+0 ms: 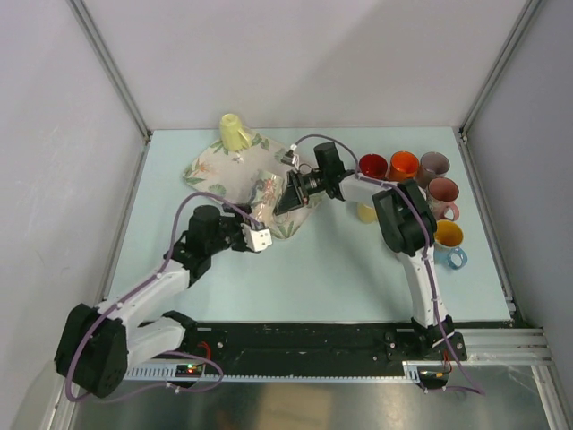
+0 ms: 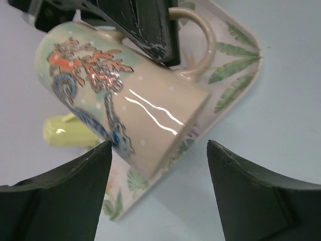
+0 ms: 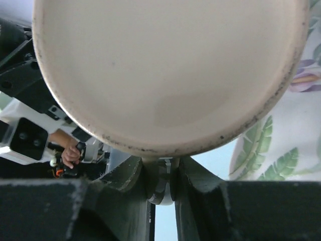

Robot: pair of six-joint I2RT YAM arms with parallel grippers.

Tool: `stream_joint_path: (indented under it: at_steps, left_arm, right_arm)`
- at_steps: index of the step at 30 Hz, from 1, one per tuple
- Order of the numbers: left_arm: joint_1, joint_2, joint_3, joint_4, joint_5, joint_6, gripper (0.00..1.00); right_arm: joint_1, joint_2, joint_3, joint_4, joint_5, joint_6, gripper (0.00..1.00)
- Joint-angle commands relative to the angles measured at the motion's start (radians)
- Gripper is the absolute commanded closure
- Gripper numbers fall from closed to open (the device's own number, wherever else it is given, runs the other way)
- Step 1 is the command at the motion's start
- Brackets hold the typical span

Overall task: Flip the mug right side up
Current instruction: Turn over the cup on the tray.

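Observation:
The cream mug [image 1: 266,190] with a red and blue seahorse print hangs tilted, nearly on its side, over the leaf-print tray [image 1: 208,167]. My right gripper [image 1: 288,192] is shut on the mug's handle [image 3: 160,185]; the right wrist view is filled by the mug's flat cream end [image 3: 165,70]. My left gripper [image 1: 260,235] is open and empty, just in front of the mug. In the left wrist view the mug [image 2: 125,95] sits beyond the gripper [image 2: 158,146], with the right gripper's black fingers [image 2: 145,25] on the handle. I cannot tell whether the mug's lower edge touches the tray [image 2: 235,65].
An upside-down yellow cup [image 1: 233,133] stands on the tray's far end; it also shows in the left wrist view [image 2: 67,131]. Several mugs, among them red [image 1: 372,167], orange [image 1: 403,166] and yellow [image 1: 448,235], cluster at the right near the right arm.

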Motion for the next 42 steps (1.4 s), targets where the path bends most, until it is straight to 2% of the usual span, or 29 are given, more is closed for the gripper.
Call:
stream_joint_path:
  at_steps: [1,6,8,12,13,15,16,18,21,23,26,28,30,33,35,38,40,42]
  left_arm:
    - [-0.045,0.090,-0.043,0.381,-0.089,0.151,0.20]
    - [-0.066,0.230,-0.038,0.681,-0.202,0.203,0.29]
    - [-0.067,0.274,-0.013,0.739,-0.220,0.209,0.41]
    - [-0.067,0.313,0.031,0.767,-0.195,0.192,0.76]
    - [-0.067,0.316,0.038,0.768,-0.185,0.184,0.83]
    - [-0.067,0.320,0.046,0.768,-0.172,0.161,0.96]
    - [-0.068,0.320,0.049,0.767,-0.174,0.150,0.98]
    - [-0.067,0.312,0.056,0.750,-0.192,0.132,0.99]
    - [-0.064,0.276,0.100,0.623,-0.231,0.077,1.00]
    - [-0.058,0.246,0.175,0.434,-0.246,0.009,1.00]
    - [-0.048,0.234,0.354,0.056,-0.248,-0.139,1.00]
    - [-0.041,0.253,0.471,-0.163,-0.218,-0.229,1.00]
    - [-0.036,0.271,0.552,-0.313,-0.191,-0.305,1.00]
    - [-0.035,0.287,0.618,-0.446,-0.166,-0.389,1.00]
    - [-0.036,0.317,0.669,-0.525,-0.161,-0.450,1.00]
    - [-0.036,0.383,0.770,-0.653,-0.166,-0.540,1.00]
    - [-0.035,0.439,0.845,-0.727,-0.175,-0.605,1.00]
    - [-0.035,0.487,0.910,-0.787,-0.168,-0.647,1.00]
  right_arm:
    - [0.007,-0.001,0.005,0.165,-0.170,0.071,1.00]
    - [0.007,-0.005,0.001,0.165,-0.182,0.070,1.00]
    - [0.008,-0.004,0.001,0.159,-0.177,0.068,1.00]
    - [0.009,0.012,0.026,0.131,-0.162,0.063,0.98]
    - [0.007,0.014,0.033,0.118,-0.149,0.052,0.93]
    - [0.001,0.009,0.042,0.069,-0.101,0.026,0.75]
    - [-0.007,0.005,0.046,0.050,-0.064,0.017,0.64]
    - [-0.020,-0.012,0.057,0.029,-0.010,0.006,0.50]
    - [-0.052,-0.046,0.081,0.023,0.045,0.006,0.40]
    - [-0.077,-0.074,0.094,0.011,0.079,-0.003,0.36]
    - [-0.114,-0.131,0.101,-0.036,0.157,-0.065,0.33]
    - [-0.140,-0.187,0.093,-0.081,0.246,-0.139,0.32]
    - [-0.162,-0.249,0.091,-0.144,0.304,-0.226,0.31]
    - [-0.182,-0.332,0.087,-0.246,0.345,-0.389,0.31]
    - [-0.184,-0.387,0.080,-0.337,0.350,-0.548,0.30]
    - [-0.172,-0.498,0.025,-0.511,0.300,-0.934,0.32]
    - [-0.144,-0.575,-0.030,-0.657,0.331,-1.185,0.32]
    - [-0.107,-0.623,-0.062,-0.754,0.396,-1.362,0.31]
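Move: The mug hangs on its side in the air, still held by its handle in the right hand, its middle some 4 cm left of that hand, 2 cm ahead and slightly above. From the open left hand it is about 8 cm ahead, 5 cm right and a touch higher. The tray's middle lies 9 cm ahead, 2 cm right and 11 cm below the left hand; the yellow-green mug 24 cm ahead, 3 cm left, 8 cm below. The left hand reaches some 7 cm forward, slightly right and up to the mug, closes on the wall at its rim with one finger inside, then draws back a little while tipping downward and turning counter-clockwise. The right holds the handle until that pinch is made, then opens and pulls away forward, right and up, ending about 15 cm higher and tilted up some 50 degrees. ##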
